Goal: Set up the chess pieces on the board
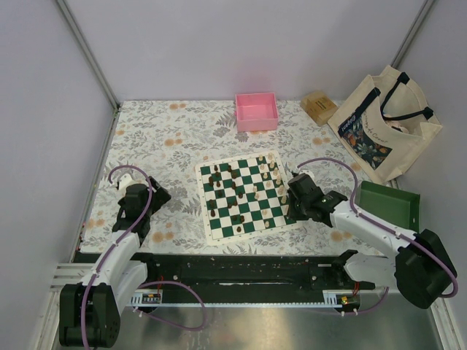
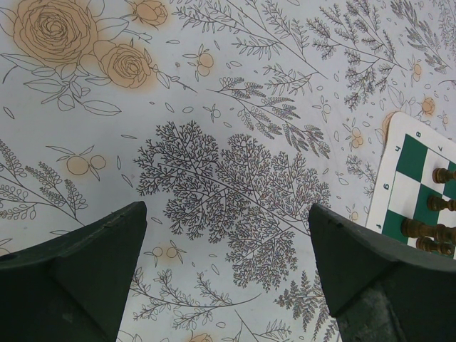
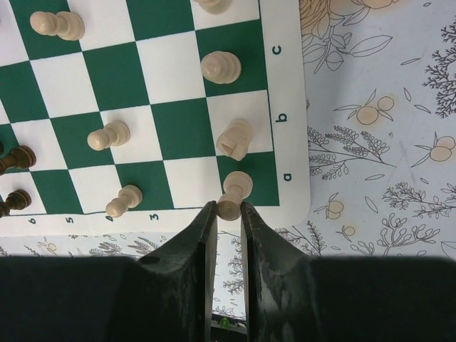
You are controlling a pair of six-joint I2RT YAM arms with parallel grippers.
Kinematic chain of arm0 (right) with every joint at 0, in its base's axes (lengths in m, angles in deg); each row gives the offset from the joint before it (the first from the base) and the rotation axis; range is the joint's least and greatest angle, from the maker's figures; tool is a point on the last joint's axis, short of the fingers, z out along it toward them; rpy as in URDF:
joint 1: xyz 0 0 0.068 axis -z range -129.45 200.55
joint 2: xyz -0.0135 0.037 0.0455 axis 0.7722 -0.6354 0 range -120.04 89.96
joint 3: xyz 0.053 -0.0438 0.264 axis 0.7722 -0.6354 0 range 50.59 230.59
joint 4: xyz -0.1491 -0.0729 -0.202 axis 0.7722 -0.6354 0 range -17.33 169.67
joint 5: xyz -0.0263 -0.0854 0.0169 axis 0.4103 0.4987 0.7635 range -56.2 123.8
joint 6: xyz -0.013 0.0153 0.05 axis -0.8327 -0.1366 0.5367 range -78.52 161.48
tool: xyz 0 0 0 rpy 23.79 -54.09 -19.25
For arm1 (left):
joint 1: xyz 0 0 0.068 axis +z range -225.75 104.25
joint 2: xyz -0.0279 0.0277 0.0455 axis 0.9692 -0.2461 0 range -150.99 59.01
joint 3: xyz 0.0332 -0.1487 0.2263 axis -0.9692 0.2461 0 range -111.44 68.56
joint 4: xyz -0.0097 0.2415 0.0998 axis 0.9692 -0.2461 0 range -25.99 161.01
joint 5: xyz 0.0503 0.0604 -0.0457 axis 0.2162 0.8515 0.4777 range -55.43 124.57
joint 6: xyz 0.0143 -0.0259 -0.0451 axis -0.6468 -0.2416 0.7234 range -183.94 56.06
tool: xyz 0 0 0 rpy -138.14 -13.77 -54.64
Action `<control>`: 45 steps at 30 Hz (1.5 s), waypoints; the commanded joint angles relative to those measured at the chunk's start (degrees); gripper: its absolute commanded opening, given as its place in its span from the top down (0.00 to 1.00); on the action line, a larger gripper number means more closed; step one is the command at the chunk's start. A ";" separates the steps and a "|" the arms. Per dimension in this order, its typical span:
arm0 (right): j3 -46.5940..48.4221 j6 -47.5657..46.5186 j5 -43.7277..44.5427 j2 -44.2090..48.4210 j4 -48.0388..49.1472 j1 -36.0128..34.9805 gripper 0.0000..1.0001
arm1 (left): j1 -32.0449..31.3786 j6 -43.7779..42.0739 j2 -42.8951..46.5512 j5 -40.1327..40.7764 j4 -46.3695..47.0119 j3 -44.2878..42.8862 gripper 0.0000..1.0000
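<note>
The board (image 1: 203,200), a green-and-white checked mat, lies mid-table with chess pieces scattered over it. In the right wrist view my right gripper (image 3: 228,208) is shut on a cream piece (image 3: 235,191) at the board's (image 3: 178,121) corner green square beside the letter a. More cream pieces (image 3: 221,68) stand nearby, with dark pieces (image 3: 16,158) at the left edge. In the top view this gripper (image 1: 292,206) sits at the board's right edge. My left gripper (image 1: 162,195) hovers left of the board. It is open (image 2: 228,214) over bare tablecloth, the board corner (image 2: 417,160) to its right.
A pink tray (image 1: 256,111) stands behind the board and a green tray (image 1: 390,203) lies at the right. A printed tote bag (image 1: 383,124) and a small brown box (image 1: 319,106) sit at the back right. White walls close in the floral tablecloth.
</note>
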 commanded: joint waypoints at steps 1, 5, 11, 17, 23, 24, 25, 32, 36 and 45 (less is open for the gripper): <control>0.16 0.12 0.12 0.50 -0.51 0.45 0.84 | 0.09 -0.34 0.57 0.21 2.17 -1.52 0.01; -0.54 -0.05 0.12 -0.38 0.72 0.37 0.84 | 0.09 -0.34 0.57 0.21 2.26 -1.61 0.01; -0.81 -0.23 0.03 -2.23 2.13 0.54 0.84 | 0.09 -0.25 0.48 0.21 2.26 -1.61 0.01; -0.46 -0.31 0.03 -3.11 2.48 0.37 0.75 | 0.09 -0.25 0.05 -0.06 2.17 -1.69 0.01; 0.59 -0.93 1.08 -1.44 0.55 0.45 0.63 | 0.09 -0.43 -0.04 0.03 2.17 -1.78 0.01; 0.95 -1.19 1.35 -1.00 -0.06 0.37 0.61 | 0.09 -0.43 -0.04 0.03 2.17 -1.78 0.01; 1.56 -1.37 1.44 -0.48 -0.59 0.45 0.61 | 0.09 -0.43 -0.13 0.03 2.17 -1.78 0.01; 5.08 -3.12 -0.31 4.79 -2.88 0.45 0.59 | 0.09 -0.43 0.04 -0.06 2.26 -1.69 0.01; 5.96 -3.57 -5.40 4.81 -0.78 0.02 0.57 | 0.09 -0.43 0.22 0.03 2.26 -1.61 0.01; 8.15 -1.11 -7.61 -6.26 2.91 -9.03 0.54 | 0.00 -0.34 0.48 0.21 2.26 -1.52 0.01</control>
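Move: The right hand holds a white rook just over the board's near right corner square; that square lies straight below it, about 4 cm down. The white knight stands about 3 cm ahead of the hand and 1 cm left, the bishop 6 cm ahead and 2 cm left. The nearest white pawn is some 6 cm left and 1 cm back, another 6 cm left and 2 cm ahead, all three or so cm lower. From the idle left hand the corner square is about 40 cm right and 8 cm back. Still pinching the white rook, the right hand sets it down on the corner square with a drop of about 1 cm, then opens the fingers from a quarter to nearly half and lets go. It rises clear by roughly 5 cm, swings left about 5 cm towards the nearest pawn while turning some 10 degrees counter-clockwise, and starts sinking again above that pawn. ##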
